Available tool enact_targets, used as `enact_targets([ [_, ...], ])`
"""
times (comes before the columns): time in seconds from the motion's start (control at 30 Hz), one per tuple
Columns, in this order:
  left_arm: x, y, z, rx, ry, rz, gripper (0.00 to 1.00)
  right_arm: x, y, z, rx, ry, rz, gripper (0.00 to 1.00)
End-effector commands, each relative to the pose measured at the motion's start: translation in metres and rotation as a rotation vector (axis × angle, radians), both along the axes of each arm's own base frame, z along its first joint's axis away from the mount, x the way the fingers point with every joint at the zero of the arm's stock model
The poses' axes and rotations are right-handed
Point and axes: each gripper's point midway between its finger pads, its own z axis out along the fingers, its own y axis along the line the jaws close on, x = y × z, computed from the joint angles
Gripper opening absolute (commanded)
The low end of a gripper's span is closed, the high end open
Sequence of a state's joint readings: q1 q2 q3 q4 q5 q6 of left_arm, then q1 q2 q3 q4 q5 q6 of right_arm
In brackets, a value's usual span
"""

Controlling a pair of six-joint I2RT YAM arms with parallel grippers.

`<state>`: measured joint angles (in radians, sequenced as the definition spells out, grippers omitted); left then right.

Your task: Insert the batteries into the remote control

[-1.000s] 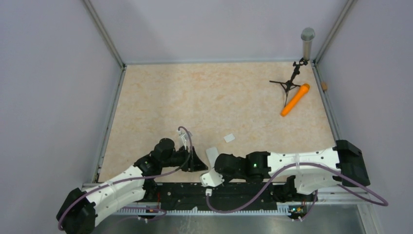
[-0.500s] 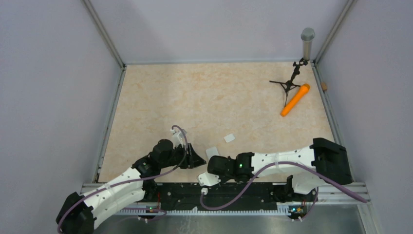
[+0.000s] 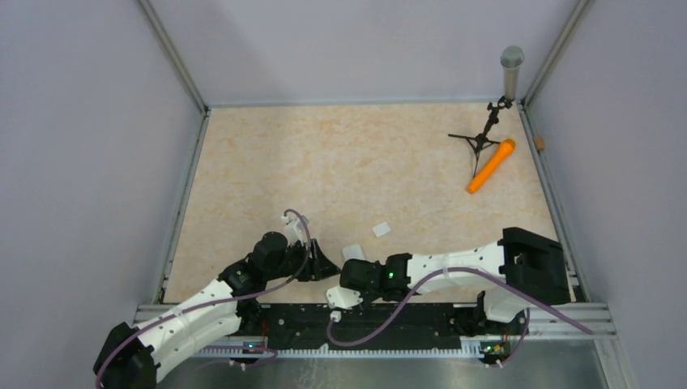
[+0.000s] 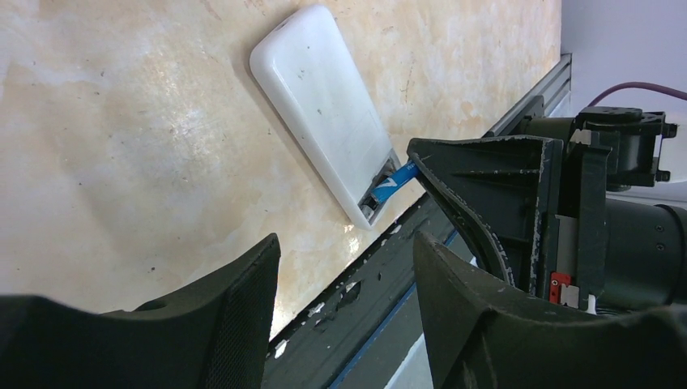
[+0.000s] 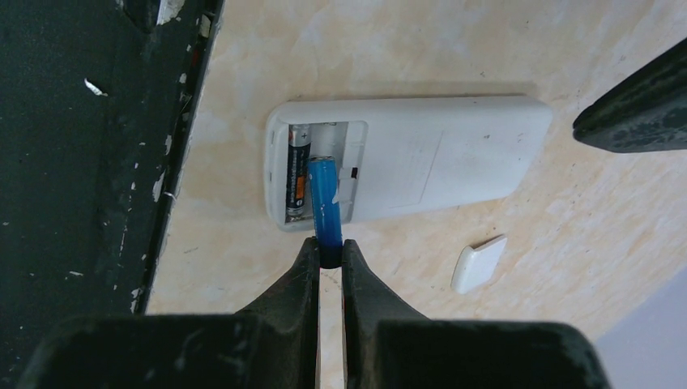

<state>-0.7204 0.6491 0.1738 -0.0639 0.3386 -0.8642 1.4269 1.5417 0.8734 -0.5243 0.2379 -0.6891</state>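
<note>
The remote control (image 5: 454, 154) lies white back up near the table's front edge, its battery compartment (image 5: 320, 174) uncovered. It also shows in the top view (image 3: 353, 252) and the left wrist view (image 4: 320, 105). A dark battery (image 5: 296, 182) sits in the compartment's outer slot. My right gripper (image 5: 330, 253) is shut on the blue battery (image 5: 326, 198) and holds it tilted, its far end inside the empty slot. The blue battery also shows in the left wrist view (image 4: 397, 178). My left gripper (image 4: 347, 243) is open and empty, just left of the remote (image 3: 324, 266).
The small white battery cover (image 5: 478, 263) lies on the table beyond the remote (image 3: 381, 229). The black front rail (image 5: 89, 162) runs close beside the remote. An orange microphone (image 3: 491, 165) and a black tripod stand (image 3: 480, 138) are at the far right.
My right arm has moved down toward the remote, bringing the blue battery to the compartment. My left gripper has shifted slightly away from the front rail.
</note>
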Motion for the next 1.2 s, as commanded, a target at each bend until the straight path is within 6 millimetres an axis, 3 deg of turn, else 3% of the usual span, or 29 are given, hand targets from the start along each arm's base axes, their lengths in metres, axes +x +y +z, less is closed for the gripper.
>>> enact_targets([
  [0.0, 0.003, 0.001, 0.002, -0.010, -0.028, 0.006, 0.62, 0.008, 0.022, 0.013, 0.071, -0.003, -0.044, 0.00],
  [0.4, 0.003, 0.001, 0.002, -0.015, -0.026, 0.010, 0.63, 0.007, 0.020, 0.006, 0.046, 0.018, -0.053, 0.00],
  [0.63, 0.003, 0.000, 0.003, -0.026, -0.025, 0.010, 0.63, 0.004, 0.022, 0.008, 0.061, 0.036, -0.059, 0.16],
  [0.9, 0.002, -0.004, 0.002, -0.042, -0.016, -0.006, 0.63, 0.001, 0.026, 0.025, 0.139, 0.048, -0.059, 0.29],
  [1.17, -0.002, -0.011, 0.004, -0.058, -0.009, -0.056, 0.63, 0.002, 0.018, 0.058, 0.263, 0.039, -0.128, 0.34],
])
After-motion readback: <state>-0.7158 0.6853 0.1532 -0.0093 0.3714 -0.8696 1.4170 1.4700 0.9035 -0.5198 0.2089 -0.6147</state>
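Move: My right hand pinches the outer end of the blue battery. The remote's open battery compartment, where the inner end already rests, lies about 3 cm to my left, 1 cm back and 2 cm below. The black battery in it sits about 1 cm nearer the base. The loose white cover is some 11 cm ahead, 2 cm right and 3 cm below. From my left hand the compartment lies about 7 cm right, 2 cm back and 5 cm down. With my right hand I ease the blue battery just under 1 cm left and slightly forward, sliding its inner end farther into the compartment, then sink about half a centimetre and hold there. Next I open the fingers about a third, let go of the battery, and rise about 3 cm clear of the remote, drifting slightly left as the hand tilts a little. ##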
